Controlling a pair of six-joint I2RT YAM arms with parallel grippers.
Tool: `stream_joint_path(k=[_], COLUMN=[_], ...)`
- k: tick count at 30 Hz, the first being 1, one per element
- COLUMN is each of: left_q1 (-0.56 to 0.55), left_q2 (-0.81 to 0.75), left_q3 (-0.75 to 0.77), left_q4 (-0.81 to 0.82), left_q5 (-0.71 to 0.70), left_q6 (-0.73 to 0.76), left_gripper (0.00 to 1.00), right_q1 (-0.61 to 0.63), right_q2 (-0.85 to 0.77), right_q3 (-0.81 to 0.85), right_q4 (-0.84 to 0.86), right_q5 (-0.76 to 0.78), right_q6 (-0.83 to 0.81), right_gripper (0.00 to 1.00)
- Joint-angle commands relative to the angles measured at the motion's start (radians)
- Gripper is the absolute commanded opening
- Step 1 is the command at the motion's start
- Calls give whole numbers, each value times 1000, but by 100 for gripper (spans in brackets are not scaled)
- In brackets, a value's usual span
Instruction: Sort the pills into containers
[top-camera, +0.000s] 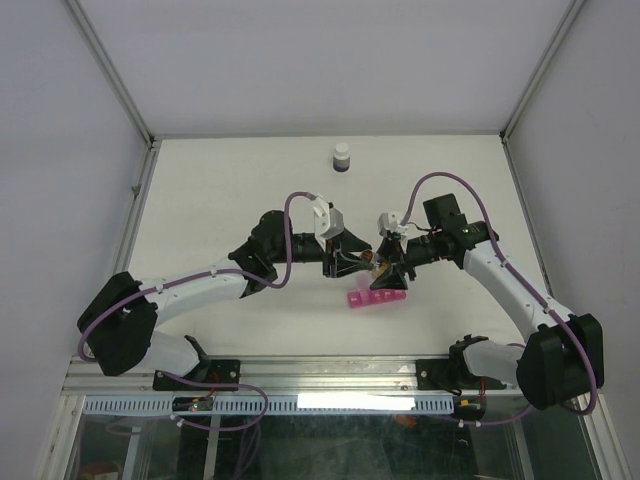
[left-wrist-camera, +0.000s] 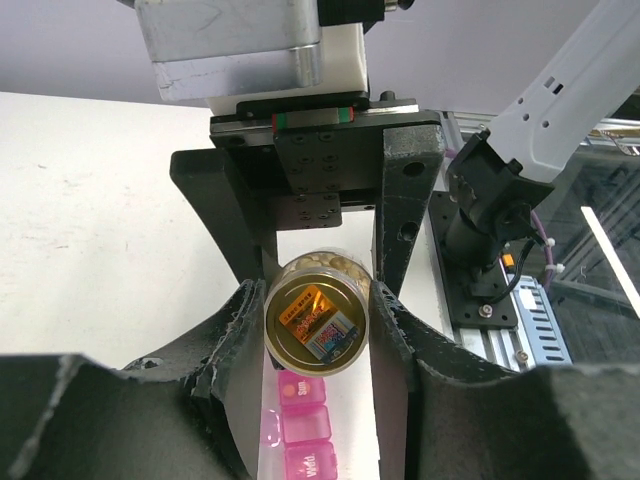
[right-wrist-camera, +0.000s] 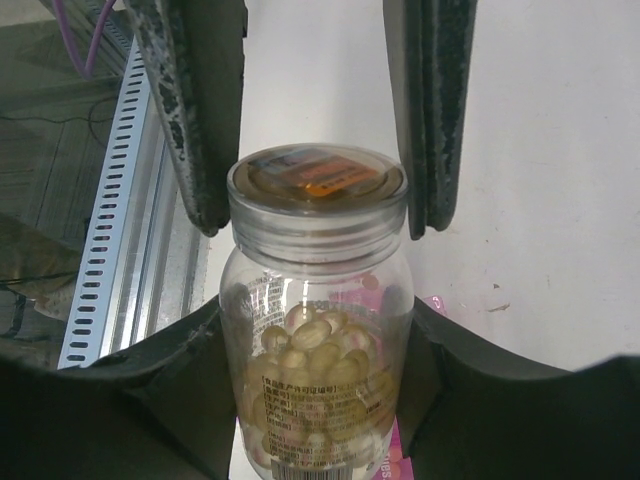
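A small clear bottle (top-camera: 373, 266) hangs between both grippers, just above the pink containers (top-camera: 376, 296). Yellow-orange pills (right-wrist-camera: 318, 350) fill its lower half. My right gripper (right-wrist-camera: 318, 335) is shut on the bottle's body (right-wrist-camera: 300, 290). My left gripper (left-wrist-camera: 318, 312) is shut on the bottle's round cap (left-wrist-camera: 317, 326), its fingers (right-wrist-camera: 190, 130) pressing both sides of the cap (right-wrist-camera: 316, 190). In the left wrist view the containers (left-wrist-camera: 305, 430) lie directly under the cap with one lid open, and the right gripper (left-wrist-camera: 320, 200) stands behind the bottle.
A dark bottle with a white cap (top-camera: 342, 157) stands far back at the middle of the table (top-camera: 200, 190). A metal rail (top-camera: 300, 375) runs along the near edge by the arm bases.
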Motion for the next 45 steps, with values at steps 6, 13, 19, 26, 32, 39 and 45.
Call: stream_joint_path(k=[6,13,19,26,32,39,45], left_q1=[-42,-162,-163,-162,-161,-83,104], left_q2=[-68,-155,-170,-223,-354,-433,-330], left_q3=[-1,19,16,-31,-129,-157,-145], left_q4=[2,-187,-205,-143,-136,-224,14], left_q5=[-196,-698,-706,-680,-604,-383,-31], left_q6=[-235,-675,-747,-590,-314,-8,-128], left_gripper=[0,0,16,97,99,99,99], right_q1=[7,6,7,5,4,4,3], right_q2=[-15,-17,-14,-18,-20,-16,-18], right_q3=[14,9,11,10,12,22,28], right_q4=[78,138,145,136,126,80,48], right_q5=[-4,52,57,42,33,0,-7], right_q6=[54,122,135,129,119,64,24], right_gripper=[0,0,0,0,0,0,0])
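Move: The pill jar's lid is already between the left fingertips, within about a centimetre of that hand's point. The right hand holds the jar body, with the lid some 3 cm to its left, 1 cm ahead and 2 cm above. From the left hand, the pink pill box lies on the table about 4 cm back, 4 cm right and 17 cm below, and the white bottle stands roughly 28 cm ahead, 5 cm left and 16 cm below. Still pinching the jar lid, the left hand twists it some 35 degrees counter-clockwise as seen facing the lid, its wrist also swinging counter-clockwise from above, while the right hand keeps its grip on the jar body and shifts only a centimetre or so forward. The left fingers then open wide and let go, and the hand backs off about 6 cm left and 4 cm up, easing back and then forward again as the wrist rolls most of the way back. ##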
